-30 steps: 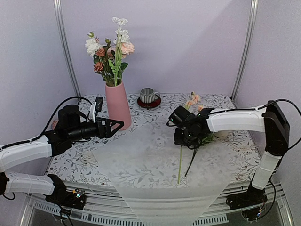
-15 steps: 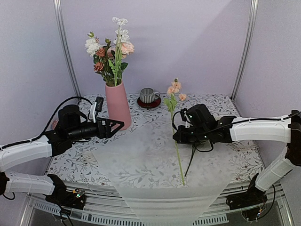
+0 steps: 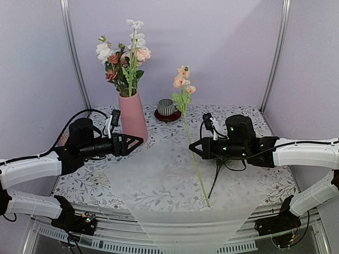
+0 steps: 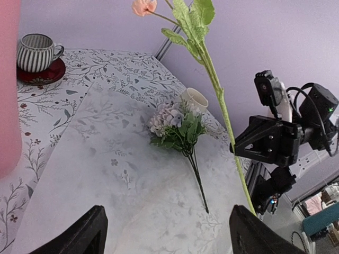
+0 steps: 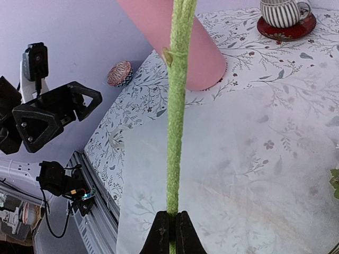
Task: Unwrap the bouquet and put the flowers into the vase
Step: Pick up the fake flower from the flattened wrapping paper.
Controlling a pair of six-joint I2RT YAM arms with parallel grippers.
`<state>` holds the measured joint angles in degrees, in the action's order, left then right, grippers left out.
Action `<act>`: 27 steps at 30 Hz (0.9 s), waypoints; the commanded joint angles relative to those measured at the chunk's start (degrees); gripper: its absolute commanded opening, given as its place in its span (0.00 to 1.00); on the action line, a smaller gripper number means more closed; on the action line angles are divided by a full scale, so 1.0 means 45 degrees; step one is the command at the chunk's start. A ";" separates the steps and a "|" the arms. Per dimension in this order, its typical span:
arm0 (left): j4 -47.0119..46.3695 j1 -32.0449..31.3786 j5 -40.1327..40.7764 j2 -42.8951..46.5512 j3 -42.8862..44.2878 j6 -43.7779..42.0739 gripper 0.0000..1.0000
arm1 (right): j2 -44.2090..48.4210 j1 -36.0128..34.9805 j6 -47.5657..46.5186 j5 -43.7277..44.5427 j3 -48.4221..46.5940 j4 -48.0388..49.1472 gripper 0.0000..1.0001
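The pink vase (image 3: 132, 116) stands at the back left and holds several flowers (image 3: 124, 55). My right gripper (image 3: 195, 148) is shut on the green stem of a peach flower (image 3: 183, 80) and holds it nearly upright over the spread wrapping paper (image 3: 159, 180). In the right wrist view the stem (image 5: 177, 106) rises from the closed jaws of that gripper (image 5: 172, 225), with the vase (image 5: 175, 42) behind it. My left gripper (image 3: 135, 142) is open and empty beside the vase. A lavender flower (image 4: 175, 124) lies on the paper. No wrapped bouquet shows.
A grey striped mug on a red saucer (image 3: 168, 108) sits behind the vase. A cream mug (image 4: 194, 99) stands behind the lavender flower. A small woven bowl (image 5: 119, 73) is at the table's left edge. Metal frame posts (image 3: 74, 53) flank the back wall.
My right gripper has swung the peach flower from lying low at the right up to nearly vertical and moved it left toward the table's middle. The left arm shifted only slightly.
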<state>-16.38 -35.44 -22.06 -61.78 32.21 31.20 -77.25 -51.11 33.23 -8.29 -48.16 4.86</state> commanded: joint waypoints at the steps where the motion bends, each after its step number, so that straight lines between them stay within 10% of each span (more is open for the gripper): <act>1: -0.1089 -0.0453 -0.0416 -0.0147 0.0212 0.0309 0.82 | 0.0662 -0.0429 -0.0647 -0.0498 0.0374 0.1395 0.02; 27: -0.6362 -0.2277 -0.0296 -0.0197 -0.0614 0.1094 0.82 | 0.0278 -0.2341 -0.1513 -0.1108 0.0678 0.3862 0.02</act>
<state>-41.15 -44.45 -24.47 -61.93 29.36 35.53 -74.52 -60.36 27.44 -12.64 -44.58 18.94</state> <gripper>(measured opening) 0.820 0.020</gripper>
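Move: The right hand already pinches the peach flower's stem, upright and clear of the paper; the open left gripper it is being taken to lies about 21 cm to its left, nearly level. From the left hand the held stem is thus some 21 cm to the right, 1 cm back and 2 cm lower. The vase's middle stands roughly 23 cm ahead of the right hand, 26 cm left and 6 cm lower; the remaining blooms lie about 14 cm ahead, 17 cm right and 18 cm below. The right hand keeps its pinch on the stem and carries the flower back about 7 cm while rising and going left some 4 to 5 cm each, turning about 15 degrees counter-clockwise with its fingers tipping up. Meanwhile the left hand, fingers still wide open, rises about 7 cm and goes back and right towards the held stem, its fingers tipping up some 20 degrees to come near level, without reaching the stem yet. ##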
